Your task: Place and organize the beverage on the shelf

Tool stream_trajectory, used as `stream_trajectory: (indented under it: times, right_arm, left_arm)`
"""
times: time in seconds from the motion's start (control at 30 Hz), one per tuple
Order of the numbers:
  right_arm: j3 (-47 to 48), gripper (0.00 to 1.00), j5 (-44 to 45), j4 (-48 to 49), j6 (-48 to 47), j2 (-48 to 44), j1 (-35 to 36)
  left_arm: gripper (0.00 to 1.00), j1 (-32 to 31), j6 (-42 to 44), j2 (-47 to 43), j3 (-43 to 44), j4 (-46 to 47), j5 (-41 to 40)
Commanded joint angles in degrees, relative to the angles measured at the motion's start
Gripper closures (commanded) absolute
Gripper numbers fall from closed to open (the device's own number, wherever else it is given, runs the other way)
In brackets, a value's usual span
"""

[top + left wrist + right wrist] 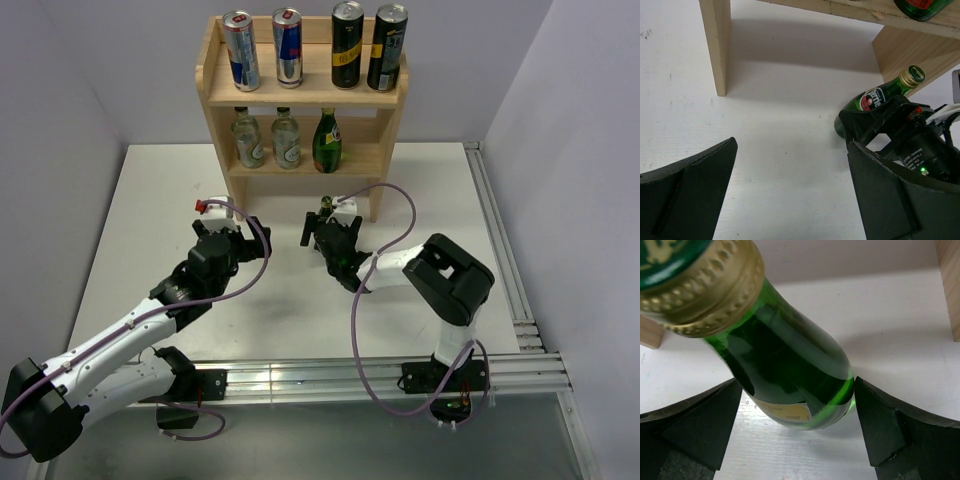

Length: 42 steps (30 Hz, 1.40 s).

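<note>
The light-wood two-tier shelf stands at the back. Its upper board holds two silver-blue cans and two black-gold cans. The lower board holds two clear bottles and one green bottle. My right gripper is open around another green bottle with a gold cap. This bottle stands on the table in front of the shelf's right leg, and it shows in the left wrist view too. My left gripper is open and empty over bare table, left of the bottle.
The shelf's left leg stands ahead of my left gripper. The right leg is just beyond the bottle at my right gripper. A metal rail runs along the table's right edge. Purple walls close in the back and sides.
</note>
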Motion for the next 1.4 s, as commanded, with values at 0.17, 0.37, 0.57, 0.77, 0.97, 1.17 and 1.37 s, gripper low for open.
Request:
stream_trajectory:
  times: [0.17, 0.37, 0.57, 0.77, 0.97, 1.17, 1.37]
  right_arm:
    - [2.06, 0.00, 0.93, 3.78, 0.84, 3.02, -0.31]
    - [2.59, 0.01, 0.93, 4.92, 0.22, 4.42, -0.49]
    - [3.11, 0.04, 1.45, 4.48, 1.10, 5.30, -0.75]
    - [4.87, 0.26, 2.86, 1.41, 2.42, 5.83, -0.75]
    - [5.40, 0.65, 2.42, 0.88, 1.81, 6.18, -0.67]
    - [4.79, 1.00, 1.63, -0.09, 1.28, 3.73, -0.40]
    - [2.68, 1.00, 5.32, -3.16, -1.18, -4.35, 2.32]
  left_arm:
    - [0.01, 0.01, 0.77, -0.68, -0.28, 2.99, -0.49]
    - [0.01, -0.07, 0.77, -0.85, -0.37, 2.81, -0.58]
    - [0.01, -0.07, 0.77, -0.85, -0.46, 2.81, -0.40]
    - [0.01, 0.01, 0.77, -0.85, -0.46, 2.90, -0.40]
    - [0.01, 0.01, 0.95, -1.38, -0.46, 2.55, -0.67]
    - [0.01, 0.10, 0.95, -1.21, -0.28, 2.28, -0.58]
    - [0.01, 0.10, 0.69, -0.77, 0.16, 2.63, -0.14]
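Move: Right between the right hand's open fingers stands the green bottle, its middle about 2 cm ahead, straight on, and roughly 1 cm above. The shelf's right leg is some 7 cm ahead and 12 cm to the right. Straight ahead by about 12 cm and 21 cm up is the shelved green bottle. From the idle left hand, the green bottle lies around 10 cm ahead, 18 cm to the right and 12 cm lower. Sinking about 2.5 cm around the green bottle and easing 1 cm forward, the wide-open right hand gets lower on the bottle's body, then closes its fingers by about a fifth and pinches the body from both sides. Keeping that grip, the hand starts back about 1 cm with a slight roll, hardly rising. ##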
